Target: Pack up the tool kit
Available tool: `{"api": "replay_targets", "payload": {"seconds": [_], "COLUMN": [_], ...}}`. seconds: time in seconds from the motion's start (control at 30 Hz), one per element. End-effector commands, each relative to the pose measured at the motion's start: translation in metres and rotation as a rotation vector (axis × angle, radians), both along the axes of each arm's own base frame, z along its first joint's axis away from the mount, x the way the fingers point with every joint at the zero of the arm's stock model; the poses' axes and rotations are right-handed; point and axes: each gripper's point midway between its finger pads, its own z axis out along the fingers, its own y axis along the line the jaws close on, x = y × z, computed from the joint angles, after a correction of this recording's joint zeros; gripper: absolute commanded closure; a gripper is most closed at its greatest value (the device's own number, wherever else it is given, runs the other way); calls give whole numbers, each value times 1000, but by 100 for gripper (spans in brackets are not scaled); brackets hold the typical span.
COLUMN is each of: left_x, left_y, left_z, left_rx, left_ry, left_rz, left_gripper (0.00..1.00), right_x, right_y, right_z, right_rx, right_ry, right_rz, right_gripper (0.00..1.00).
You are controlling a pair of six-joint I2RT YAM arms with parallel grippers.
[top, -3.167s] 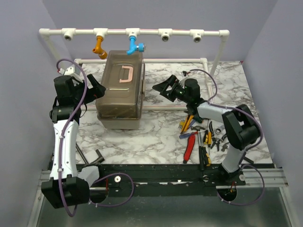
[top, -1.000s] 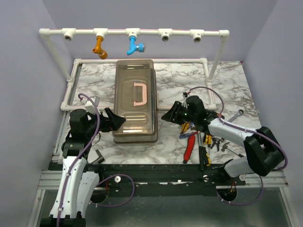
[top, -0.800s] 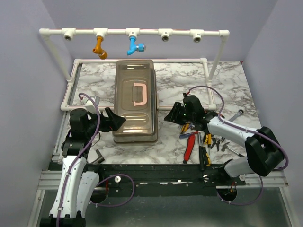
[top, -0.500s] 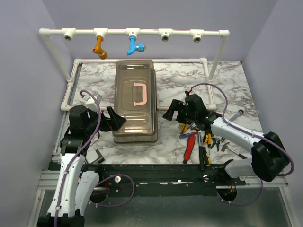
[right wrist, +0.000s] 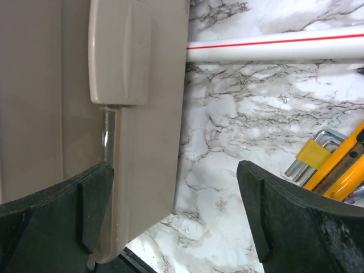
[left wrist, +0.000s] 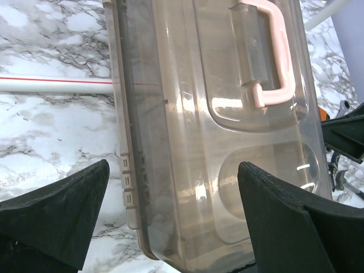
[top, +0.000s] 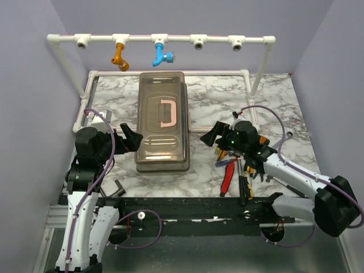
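The tool kit box (top: 163, 122) lies flat on the marble table, its smoky brown lid shut and its pink handle (top: 168, 112) on top. My left gripper (top: 132, 139) hovers open just off the box's left side, touching nothing. The left wrist view looks across the lid (left wrist: 227, 142) and the handle (left wrist: 273, 62) between the spread fingers (left wrist: 57, 216). My right gripper (top: 209, 136) is open to the right of the box and holds nothing. Its view shows the beige box wall (right wrist: 142, 142) with a latch (right wrist: 119, 54). Loose hand tools (top: 239, 165) lie in a pile under the right arm.
A tall white pipe frame (top: 250, 41) with an orange fitting (top: 119, 56) and a blue fitting (top: 162, 54) spans the back. A low white pipe rail (top: 216, 72) borders the tabletop. Yellow-handled tools (right wrist: 335, 165) lie right of the right gripper. A small black part (top: 119, 186) sits near the front left edge.
The box, raised and tilted near the left gripper three seconds ago, now lies flat. Over the last second both grippers opened wide and drew back from its sides.
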Motion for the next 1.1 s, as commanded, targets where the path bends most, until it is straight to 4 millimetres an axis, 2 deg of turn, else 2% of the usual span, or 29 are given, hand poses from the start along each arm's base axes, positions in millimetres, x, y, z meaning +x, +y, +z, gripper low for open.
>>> {"api": "replay_targets", "payload": {"seconds": [0.0,0.1,0.3,0.43,0.47,0.57,0.77,0.93,1.07], "left_x": [4,9,29,38,39,43,51,59,61], "left_y": [6,-8,-20,-23,-23,-20,-19,-22,-21], "left_z": [14,19,6,-5,-6,-8,-13,-25,-30], "left_rx": [12,-40,-110,-127,-127,-109,-98,-105,-115], "left_ry": [-50,-53,33,81,84,85,99,150,158], "left_rz": [34,-31,-61,-63,-61,-43,-42,-47,-40], "left_gripper": [2,2,2,1,2,1,1,2,2], "right_x": [1,-5,-13,-11,-11,-3,23,45,55], "right_y": [0,7,28,45,49,59,73,82,83], "right_z": [25,33,42,46,53,52,41,27,12], "right_rx": [102,224,529,691,738,816,836,757,701], "right_ry": [-108,-118,-82,-58,-68,-44,-36,-28,-23], "right_rz": [12,71,225,319,346,398,406,386,363], "right_gripper": [0,0,0,0,0,0,0,0,0]}}
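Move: For the right hand, the toolbox latch is about 9 cm to the left and 6 cm ahead, roughly level with it. The pink handle lies some 17 cm left and 8 cm ahead, a little higher; the yellow pliers lie on the table about 6 cm right, 2 cm back and 12 cm down. From the left hand, the toolbox lid's middle is about 11 cm right, 9 cm ahead and 6 cm down. Leftward and then also forward, about 9 cm in all, the wide-open right hand closes in on the toolbox latch, rolling over more than 40 degrees, left side rising, and turning some 20 degrees counter-clockwise until its fingers frame the latch. The left hand, still open, advances forward and sinks, tipping down slightly, towards the lid's left edge; whether it touches can't be seen. ##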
